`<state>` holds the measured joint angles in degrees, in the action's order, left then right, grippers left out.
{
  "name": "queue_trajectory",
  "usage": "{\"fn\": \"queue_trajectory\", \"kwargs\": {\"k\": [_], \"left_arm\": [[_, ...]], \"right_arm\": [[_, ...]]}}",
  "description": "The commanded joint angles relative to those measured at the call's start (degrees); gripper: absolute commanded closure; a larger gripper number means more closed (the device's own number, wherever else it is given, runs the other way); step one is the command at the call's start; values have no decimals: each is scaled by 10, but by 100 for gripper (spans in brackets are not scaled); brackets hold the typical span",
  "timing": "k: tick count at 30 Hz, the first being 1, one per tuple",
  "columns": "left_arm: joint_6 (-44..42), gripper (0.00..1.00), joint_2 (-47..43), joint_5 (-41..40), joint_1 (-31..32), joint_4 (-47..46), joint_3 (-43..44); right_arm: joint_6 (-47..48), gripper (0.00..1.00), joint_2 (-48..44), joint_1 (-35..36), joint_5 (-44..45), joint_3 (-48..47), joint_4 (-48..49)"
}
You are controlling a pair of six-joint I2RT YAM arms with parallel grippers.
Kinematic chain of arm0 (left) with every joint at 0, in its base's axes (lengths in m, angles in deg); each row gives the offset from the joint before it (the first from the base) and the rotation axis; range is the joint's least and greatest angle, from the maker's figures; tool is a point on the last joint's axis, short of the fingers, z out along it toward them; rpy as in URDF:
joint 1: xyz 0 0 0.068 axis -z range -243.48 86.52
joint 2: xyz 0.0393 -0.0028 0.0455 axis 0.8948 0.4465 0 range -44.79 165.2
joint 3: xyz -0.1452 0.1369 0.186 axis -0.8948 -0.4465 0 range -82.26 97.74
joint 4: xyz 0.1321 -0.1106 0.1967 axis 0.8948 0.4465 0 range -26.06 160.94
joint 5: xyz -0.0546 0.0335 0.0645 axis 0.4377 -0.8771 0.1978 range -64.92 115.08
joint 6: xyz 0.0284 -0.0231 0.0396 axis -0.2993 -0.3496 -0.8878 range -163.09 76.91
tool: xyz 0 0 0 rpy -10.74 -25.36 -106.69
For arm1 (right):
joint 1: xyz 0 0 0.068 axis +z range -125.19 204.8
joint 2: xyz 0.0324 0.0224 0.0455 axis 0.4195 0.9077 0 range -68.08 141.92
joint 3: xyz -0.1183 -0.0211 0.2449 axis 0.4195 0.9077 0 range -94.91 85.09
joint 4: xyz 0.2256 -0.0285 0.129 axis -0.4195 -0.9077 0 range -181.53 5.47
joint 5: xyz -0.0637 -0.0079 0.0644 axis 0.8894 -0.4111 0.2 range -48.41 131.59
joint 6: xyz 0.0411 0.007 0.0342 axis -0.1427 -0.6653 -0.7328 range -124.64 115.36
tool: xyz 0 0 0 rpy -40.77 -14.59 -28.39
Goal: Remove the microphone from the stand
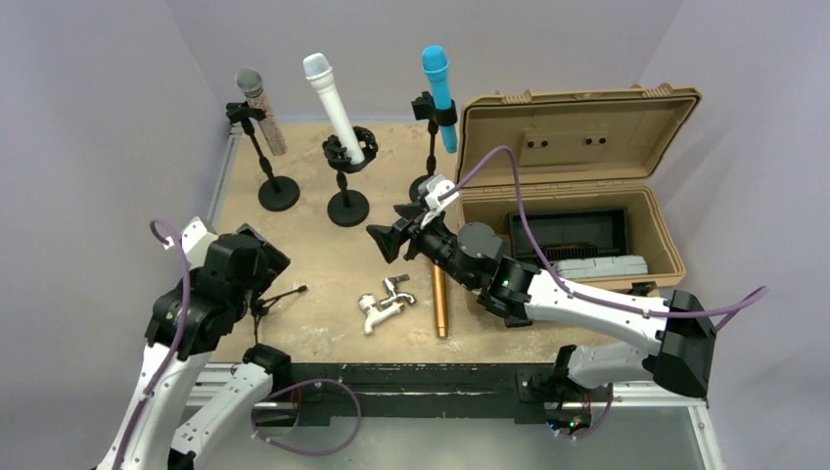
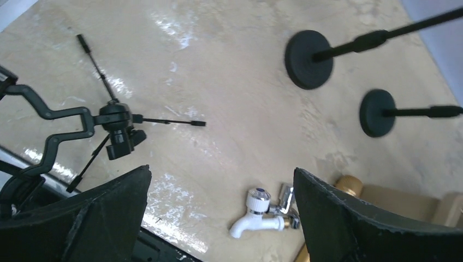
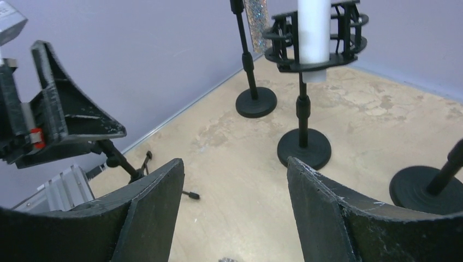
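Note:
Three microphones stand in black stands at the back: a grey-headed glitter one (image 1: 256,100), a white one (image 1: 335,110) in a round shock mount, and a blue one (image 1: 438,84). My right gripper (image 1: 391,227) is open and empty, high over the table, in front of the white microphone's stand base (image 1: 348,208). In the right wrist view the gripper (image 3: 235,169) faces that stand, with the white microphone (image 3: 314,33) up ahead. My left gripper (image 1: 266,269) is open and empty at the front left; in its wrist view (image 2: 221,180) it hovers above the table.
A small black tripod (image 1: 279,294) lies by my left gripper. A white faucet (image 1: 380,308) and a gold microphone (image 1: 440,299) lie at front centre. An open tan case (image 1: 577,196) fills the right side. The blue microphone's base (image 3: 428,188) is lower than my right fingers.

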<state>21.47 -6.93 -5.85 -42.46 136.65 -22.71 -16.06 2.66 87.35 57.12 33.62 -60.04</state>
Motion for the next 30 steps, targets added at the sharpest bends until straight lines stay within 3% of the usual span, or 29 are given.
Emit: {"fn": "queue_trajectory", "kwargs": {"k": [1, 6, 8, 14, 22, 28, 30], "left_arm": [[-118, 0, -42, 75, -2, -68, 40], [-222, 0, -84, 150, -2, -159, 51], [-301, 0, -55, 202, -2, -207, 104], [-367, 0, 24, 220, -2, -250, 198], [-425, 0, -45, 197, -2, -366, 89], [-456, 0, -107, 172, -9, -446, -25], [-449, 0, -109, 159, -10, -421, -20]], "right_arm": [[9, 32, 32, -5, 6, -74, -1], [18, 32, 87, -10, 21, -159, -24], [32, 32, 124, -14, 37, -234, -51], [53, 30, 211, -36, 59, -381, -104], [41, 29, 329, -91, 25, -558, -169], [81, 28, 425, -103, 51, -680, -196], [81, 27, 456, -111, 51, -720, -215]]}}
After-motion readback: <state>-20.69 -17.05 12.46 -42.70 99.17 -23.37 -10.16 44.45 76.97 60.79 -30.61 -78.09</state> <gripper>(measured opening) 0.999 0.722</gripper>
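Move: The white microphone stands upright in its holder about 22 cm ahead of the right hand, 10 cm left and 12 cm above it. The glitter microphone is some 12 cm left of the white one and 4 cm farther out; the blue microphone lies roughly 26 cm ahead of the right hand and 11 cm to its right, both at a similar height. From the left hand, the white microphone is about 27 cm ahead, 14 cm right and 20 cm up. Right hand, open, sweeps 17 cm forward, rising and leftward, to the white microphone; left rises 14 cm, tilting up. ##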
